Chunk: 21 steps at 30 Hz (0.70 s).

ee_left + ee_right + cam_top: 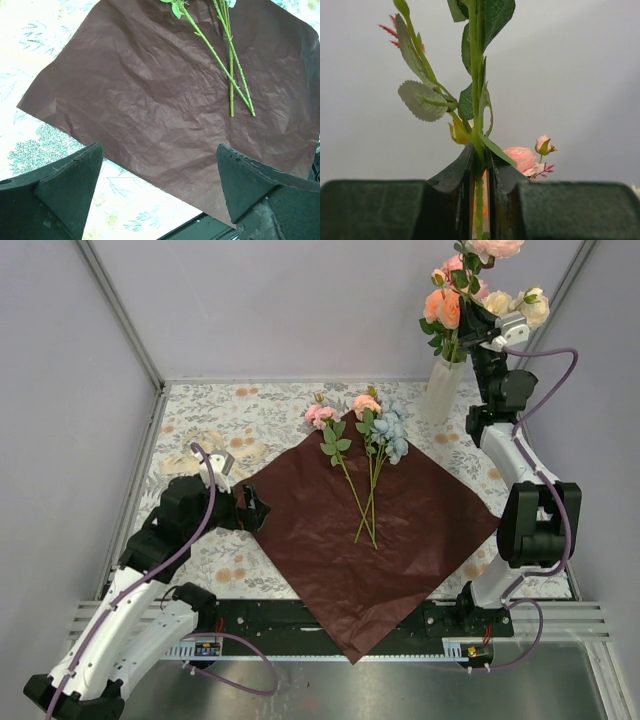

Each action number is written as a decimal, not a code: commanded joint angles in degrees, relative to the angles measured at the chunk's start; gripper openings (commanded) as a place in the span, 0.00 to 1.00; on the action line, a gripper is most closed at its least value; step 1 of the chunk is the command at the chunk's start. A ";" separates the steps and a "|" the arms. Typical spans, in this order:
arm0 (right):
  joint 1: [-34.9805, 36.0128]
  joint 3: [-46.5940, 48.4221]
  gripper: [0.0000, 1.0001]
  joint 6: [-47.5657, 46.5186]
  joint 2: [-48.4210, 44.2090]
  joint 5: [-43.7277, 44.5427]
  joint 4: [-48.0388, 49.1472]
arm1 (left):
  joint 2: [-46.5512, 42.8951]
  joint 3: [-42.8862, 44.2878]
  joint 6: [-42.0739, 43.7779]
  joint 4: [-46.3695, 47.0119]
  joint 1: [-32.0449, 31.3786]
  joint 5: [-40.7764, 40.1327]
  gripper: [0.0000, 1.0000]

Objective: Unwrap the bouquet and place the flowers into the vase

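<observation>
The bouquet lies undone: its maroon wrapping paper (370, 530) is spread flat on the table. On it rest a pink rose (320, 415) and a peach and pale blue bunch (385, 430), their stems (230, 65) crossing. At the back right stands the white ribbed vase (440, 390) with peach, pink and cream flowers (470, 280) in it. My right gripper (470, 328) is above the vase rim, shut on a leafy green flower stem (479, 200). My left gripper (255, 510) is open and empty at the paper's left corner (30, 102), with both fingers (65, 185) spread wide.
A cream ribbon (215, 450) lies loose on the floral tablecloth (250, 410) behind the left arm. White walls close in the table on three sides. A black rail (300, 620) runs along the near edge under the paper's front corner.
</observation>
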 commanded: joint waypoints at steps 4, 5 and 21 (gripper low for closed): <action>-2.86 9.85 0.00 2.32 5.43 -1.51 5.70 | 1.98 -0.22 0.34 2.19 -0.19 0.00 0.99; -2.95 10.64 0.00 2.23 6.04 -1.77 5.44 | 1.98 -0.22 0.34 2.10 -0.19 -0.08 0.99; -4.27 13.99 0.00 5.75 14.22 -1.34 7.55 | 2.86 -0.22 0.17 1.66 -0.19 -1.93 0.99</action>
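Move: The vase stands about 12 cm ahead of the right hand and 3 cm to its right, its middle some 36 cm below; this hand already holds the next pink flowers by their stems. Of the roses in the vase, the peach ones are roughly 12 cm ahead, 4 cm left and 8 cm below, the cream ones about as far ahead and as low but 12 cm right. From the left hand the vase is some 41 cm ahead, 47 cm right and 8 cm lower. Forward by about 5 cm goes the right hand, towards the vase and in among the roses standing there, keeping its pinch on the stems and the blossoms held up high. At first it also shifts some 3 cm right and rises nearly 2 cm; then it runs almost straight forward while sinking back to about its starting height, with hardly any wrist turn. ##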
